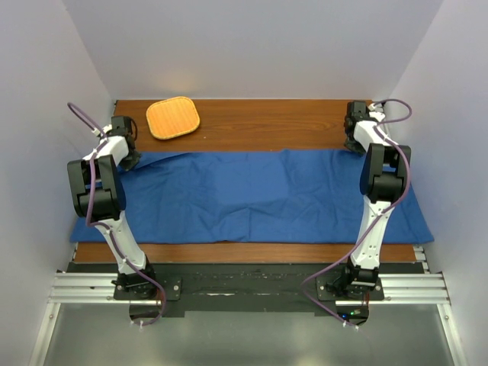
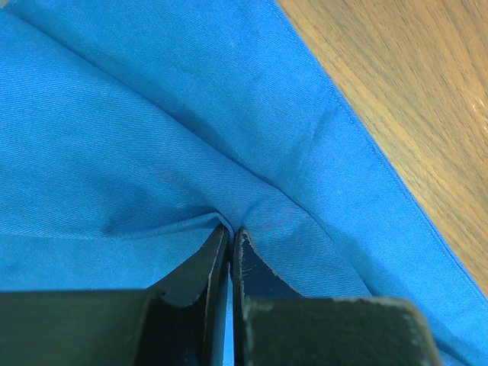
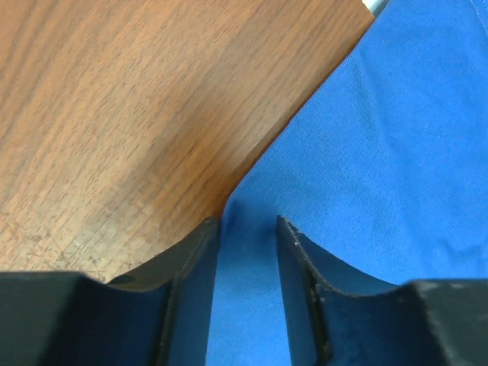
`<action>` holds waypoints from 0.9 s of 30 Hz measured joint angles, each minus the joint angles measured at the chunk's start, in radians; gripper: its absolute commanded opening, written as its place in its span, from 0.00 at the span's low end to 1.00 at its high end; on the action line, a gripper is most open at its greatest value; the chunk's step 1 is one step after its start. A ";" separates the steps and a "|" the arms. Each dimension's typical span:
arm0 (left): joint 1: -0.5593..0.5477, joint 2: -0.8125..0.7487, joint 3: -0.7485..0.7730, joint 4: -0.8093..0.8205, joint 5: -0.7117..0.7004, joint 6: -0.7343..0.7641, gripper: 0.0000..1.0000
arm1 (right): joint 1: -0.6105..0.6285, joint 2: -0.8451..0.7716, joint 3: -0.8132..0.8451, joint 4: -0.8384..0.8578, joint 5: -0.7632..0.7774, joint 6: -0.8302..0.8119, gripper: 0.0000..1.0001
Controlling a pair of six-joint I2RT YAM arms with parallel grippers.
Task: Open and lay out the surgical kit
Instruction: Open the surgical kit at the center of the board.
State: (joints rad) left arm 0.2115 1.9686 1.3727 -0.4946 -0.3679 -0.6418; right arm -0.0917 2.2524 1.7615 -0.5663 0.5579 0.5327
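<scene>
The surgical kit shows as a large blue cloth wrap (image 1: 252, 198) spread wide across the wooden table (image 1: 267, 122), with wrinkles along its back edge. My left gripper (image 1: 128, 156) is at the cloth's back left corner. In the left wrist view the left gripper (image 2: 231, 231) is shut on a pinched fold of the blue cloth (image 2: 152, 137). My right gripper (image 1: 354, 143) is at the back right corner. In the right wrist view the right gripper (image 3: 248, 221) has its jaws apart, straddling the hem of the cloth (image 3: 396, 152) where it meets bare wood (image 3: 137, 114).
An orange rounded-square mat (image 1: 173, 118) lies on the wood at the back left, beyond the cloth. White walls close in the table on the left, back and right. A strip of bare wood (image 1: 252, 252) shows in front of the cloth's near edge.
</scene>
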 measured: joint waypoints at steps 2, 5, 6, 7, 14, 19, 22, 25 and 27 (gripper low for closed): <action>0.000 0.000 0.000 0.000 0.000 0.000 0.05 | 0.000 0.000 0.002 -0.001 0.001 -0.005 0.24; 0.000 0.000 0.000 0.000 0.000 0.000 0.05 | 0.001 0.000 0.004 -0.003 0.004 -0.018 0.13; 0.000 0.000 0.000 0.000 0.000 0.001 0.05 | 0.001 0.000 0.005 -0.004 0.006 -0.022 0.10; 0.000 0.000 0.000 0.000 0.000 0.001 0.05 | 0.001 0.000 0.005 -0.005 0.008 -0.027 0.05; 0.000 0.000 0.000 0.000 -0.001 0.007 0.05 | 0.001 -0.008 0.003 -0.012 0.011 -0.044 0.00; 0.000 0.000 0.000 -0.001 -0.002 0.008 0.04 | 0.001 -0.063 -0.027 -0.018 0.014 -0.044 0.00; 0.000 -0.003 0.000 -0.010 -0.002 0.007 0.04 | 0.000 -0.127 -0.065 -0.021 0.020 -0.044 0.00; 0.000 -0.019 -0.002 -0.020 -0.003 0.008 0.04 | 0.001 -0.201 -0.119 -0.021 0.020 -0.043 0.00; 0.000 -0.040 -0.006 -0.024 -0.005 0.008 0.04 | 0.000 -0.254 -0.178 -0.010 0.020 -0.035 0.00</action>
State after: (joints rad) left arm 0.2115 1.9285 1.3670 -0.5186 -0.3729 -0.6342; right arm -0.0917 1.9984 1.5833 -0.5762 0.5781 0.4973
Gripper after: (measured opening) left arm 0.083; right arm 0.025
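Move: The right hand is down at the surgical kit's far edge, near its right end; the blue cloth's top layer lies between its half-closed fingers, about 1 cm below the hand point. The kit's far right corner is some 18 cm to the right and 1 cm back, and the table's far edge roughly 22 cm straight ahead. From the left hand, which already pinches a fold at the kit's other end, that grip spot lies about 88 cm right and 6 cm ahead; the orange tray is about 17 cm right and 19 cm ahead. The right hand stays almost in place while its fingers shut fully, pinching the top layer at the kit's far edge, then it rises about 6 cm and draws back some 4 cm towards its base, away from the table's far edge, keeping the cloth gripped. The left hand keeps its pinch on the fold at the kit's far left and stays still until near the end, when it too starts to lift, a little over 1 cm. ##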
